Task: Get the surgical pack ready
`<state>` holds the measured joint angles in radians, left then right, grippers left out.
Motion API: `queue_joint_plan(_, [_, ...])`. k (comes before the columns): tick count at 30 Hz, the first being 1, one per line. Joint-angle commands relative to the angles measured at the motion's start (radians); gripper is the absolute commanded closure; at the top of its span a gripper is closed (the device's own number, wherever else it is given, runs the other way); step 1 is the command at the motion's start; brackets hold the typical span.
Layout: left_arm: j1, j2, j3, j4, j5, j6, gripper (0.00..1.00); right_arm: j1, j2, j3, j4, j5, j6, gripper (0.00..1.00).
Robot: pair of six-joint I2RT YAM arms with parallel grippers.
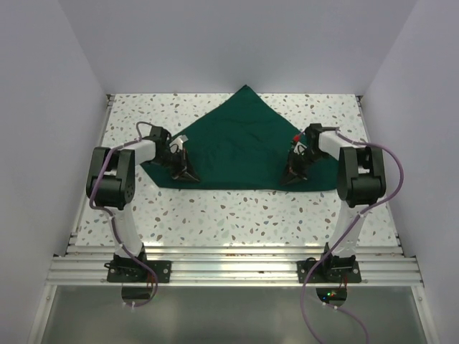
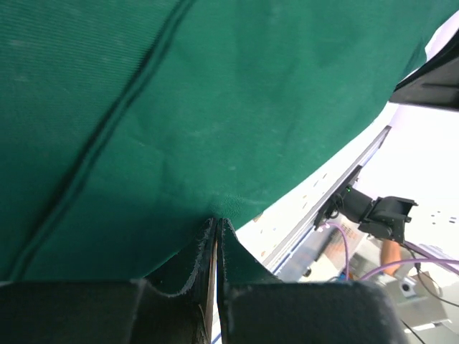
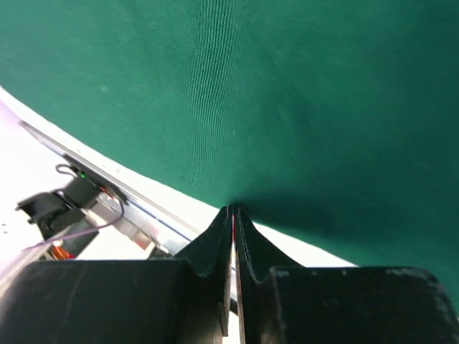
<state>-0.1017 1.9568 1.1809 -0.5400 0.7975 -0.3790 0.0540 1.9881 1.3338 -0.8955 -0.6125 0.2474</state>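
The surgical pack is a dark green cloth drape lying on the speckled table, folded into a wide triangle with its point at the far middle. My left gripper sits at the drape's near left edge and my right gripper at its near right edge. In the left wrist view the drape fills the upper frame, and my left gripper is shut and empty with the cloth's edge at its tips. The right wrist view shows the drape the same way, its edge at the tips of my shut, empty right gripper.
The speckled table lies between the drape and the aluminium rail that carries both arm bases. White walls close in the left, right and back. Purple cables loop beside the right arm.
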Motion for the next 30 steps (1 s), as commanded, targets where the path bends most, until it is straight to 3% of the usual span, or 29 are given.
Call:
queue_joint_plan(1, [0.003, 0.043, -0.019, 0.047, 0.075, -0.015, 0.94, 0.023, 0.024, -0.018, 0.004, -0.003, 0.000, 0.93])
queue_joint_plan(8, [0.007, 0.062, -0.020, -0.014, -0.056, 0.014, 0.94, 0.018, 0.072, -0.025, -0.014, 0.138, -0.005, 0.94])
queue_joint_plan(21, [0.089, 0.031, 0.011, -0.095, -0.168, 0.057, 0.93, -0.051, 0.034, -0.024, -0.048, 0.238, -0.026, 0.93])
queue_joint_plan(30, [0.201, 0.013, -0.015, -0.140, -0.237, 0.103, 0.92, -0.192, 0.026, -0.004, -0.074, 0.315, -0.017, 0.93])
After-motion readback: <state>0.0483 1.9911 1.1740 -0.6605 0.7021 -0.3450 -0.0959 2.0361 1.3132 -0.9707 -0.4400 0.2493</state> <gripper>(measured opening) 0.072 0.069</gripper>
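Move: Just below the shut fingers of both hands, about 3 cm down and 3 cm nearer the base, runs the green drape's near fold. The fold's left corner lies roughly 12 cm to the left hand's left and 3 cm back. The right corner lies some 18 cm to the right hand's right and 3 cm back. The drape's far peak is about 33 cm ahead and 18 cm right of the left hand. Sinking about 3 cm and easing slightly back onto the green drape, both hands keep their fingers shut, then sweep apart at a level height along the near fold: the left hand some 6 cm left, the right about 7 cm right, each towards its own corner and speeding up. The fingertips rest on the cloth as they go, and each wrist swings round outward by roughly 10 degrees. ##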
